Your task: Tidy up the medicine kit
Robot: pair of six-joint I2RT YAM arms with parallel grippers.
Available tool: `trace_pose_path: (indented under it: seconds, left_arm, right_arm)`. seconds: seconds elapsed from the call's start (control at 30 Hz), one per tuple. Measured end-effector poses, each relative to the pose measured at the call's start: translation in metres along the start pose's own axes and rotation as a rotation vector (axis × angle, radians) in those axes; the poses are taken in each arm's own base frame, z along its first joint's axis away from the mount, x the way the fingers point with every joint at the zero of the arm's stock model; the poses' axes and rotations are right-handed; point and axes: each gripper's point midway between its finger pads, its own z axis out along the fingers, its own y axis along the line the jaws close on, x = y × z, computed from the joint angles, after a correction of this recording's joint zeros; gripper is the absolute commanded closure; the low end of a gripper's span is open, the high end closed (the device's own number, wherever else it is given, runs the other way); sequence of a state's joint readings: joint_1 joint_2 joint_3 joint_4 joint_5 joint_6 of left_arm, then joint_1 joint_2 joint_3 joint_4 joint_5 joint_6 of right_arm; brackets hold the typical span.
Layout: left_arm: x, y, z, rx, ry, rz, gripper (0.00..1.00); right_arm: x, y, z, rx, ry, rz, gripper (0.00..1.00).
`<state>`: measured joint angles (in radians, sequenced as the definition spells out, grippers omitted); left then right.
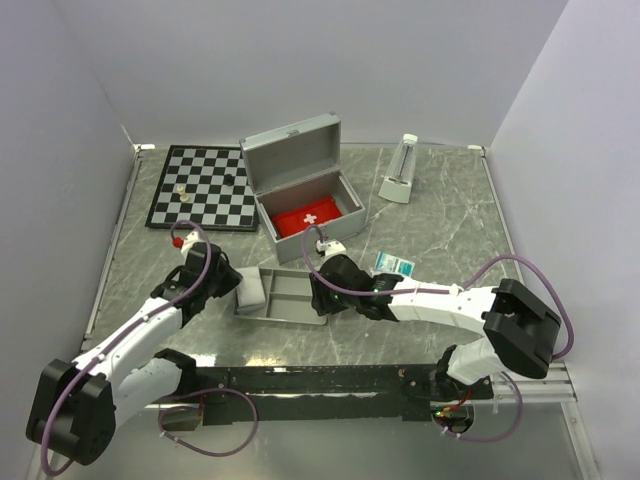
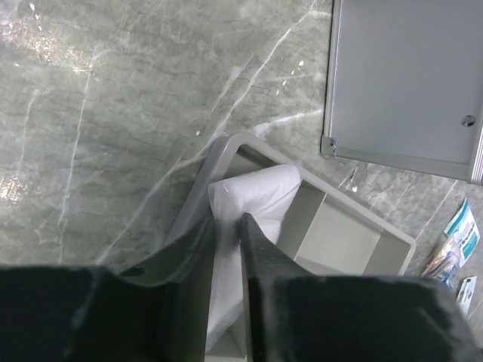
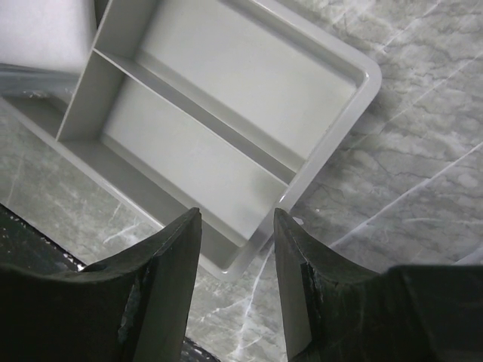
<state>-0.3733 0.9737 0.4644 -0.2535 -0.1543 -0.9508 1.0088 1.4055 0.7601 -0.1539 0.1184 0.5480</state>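
The medicine kit (image 1: 300,185) stands open at the back, lid up, with a red first-aid pouch (image 1: 310,218) inside; its grey front wall also shows in the left wrist view. In front lies a shallow grey tray (image 1: 290,300). A white soft packet (image 2: 253,192) rests in the tray's left compartment, and my left gripper (image 2: 226,222) is shut on it, fingers pinching its near end. My right gripper (image 3: 235,219) is open over the tray's (image 3: 226,113) right end, one corner of the rim lying between the fingers with gaps on both sides.
A chessboard (image 1: 205,185) with a few pieces lies at the back left. A white upright object (image 1: 400,170) stands right of the case. A teal-and-white sachet (image 1: 394,264) lies right of the tray, and sachets (image 2: 456,241) show beyond the tray's rim (image 2: 362,219).
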Motion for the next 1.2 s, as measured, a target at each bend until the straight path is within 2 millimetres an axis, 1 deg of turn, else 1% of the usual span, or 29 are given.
trace_pose_path:
  seconds: [0.1, 0.23, 0.43, 0.53, 0.7, 0.8, 0.87, 0.93, 0.97, 1.07, 1.2]
  left_arm:
    - [-0.001, 0.000, -0.003, 0.002, -0.002, 0.021, 0.99]
    - [-0.009, -0.005, -0.011, 0.004, -0.011, 0.052, 0.99]
    - [-0.033, -0.021, -0.031, -0.018, -0.056, 0.090, 0.99]
    - [-0.038, -0.034, -0.042, -0.042, -0.061, 0.138, 0.99]
    - [-0.032, -0.072, -0.054, -0.087, -0.052, 0.261, 0.99]
    - [-0.030, -0.086, -0.058, -0.185, -0.058, 0.325, 0.99]
    - [-0.034, -0.084, -0.059, -0.259, -0.084, 0.333, 0.99]
    - [-0.037, -0.072, -0.064, -0.333, -0.107, 0.333, 0.99]
    - [-0.038, -0.063, -0.068, -0.373, -0.117, 0.331, 0.99]
    - [-0.044, -0.047, -0.076, -0.438, -0.147, 0.322, 0.99]
    - [-0.043, -0.034, -0.075, -0.520, -0.170, 0.338, 0.99]
  right_arm:
    - [-0.002, 0.001, -0.001, -0.006, -0.009, 0.001, 0.50]
    - [-0.001, 0.000, 0.000, -0.010, -0.011, 0.003, 0.50]
    - [-0.002, 0.000, 0.000, -0.012, -0.016, 0.003, 0.50]
    - [-0.003, 0.000, 0.000, -0.014, -0.022, 0.001, 0.51]
    - [-0.001, -0.004, 0.001, -0.011, -0.020, 0.002, 0.51]
    - [-0.002, -0.004, -0.002, -0.015, -0.029, 0.003, 0.51]
    - [-0.002, -0.005, -0.006, -0.018, -0.039, 0.003, 0.51]
    - [-0.003, -0.006, -0.010, -0.022, -0.051, 0.004, 0.52]
    - [-0.003, -0.007, -0.012, -0.024, -0.058, 0.005, 0.52]
    - [-0.004, -0.009, -0.017, -0.026, -0.073, 0.009, 0.51]
    - [-0.002, -0.012, -0.019, -0.027, -0.078, 0.012, 0.52]
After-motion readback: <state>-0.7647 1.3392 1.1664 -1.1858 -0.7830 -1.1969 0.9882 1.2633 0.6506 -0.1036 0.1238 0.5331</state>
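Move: The white packet lies in the tray's left compartment, with the left hand's half-closed fingers already down around its far end; its middle is about 3 cm back, 2 cm right and 2 cm below that hand. The tray's middle is some 10 cm right and 4 cm back, the open first-aid case about 17 cm right and 15 cm ahead. From the right hand, the packet is about 17 cm left and 4 cm ahead. The left fingers finish closing on the far end of the white packet in the tray's left compartment, pinch it shut and lift it about 10 cm, drifting some 4 cm right on the way up and then swinging back about 5 cm left and 2 cm back while the wrist rolls some 35 degrees, its left side rising. The right hand, fingers still apart, lingers by the tray's right end, then eases about 2 cm right and 1 cm up. ##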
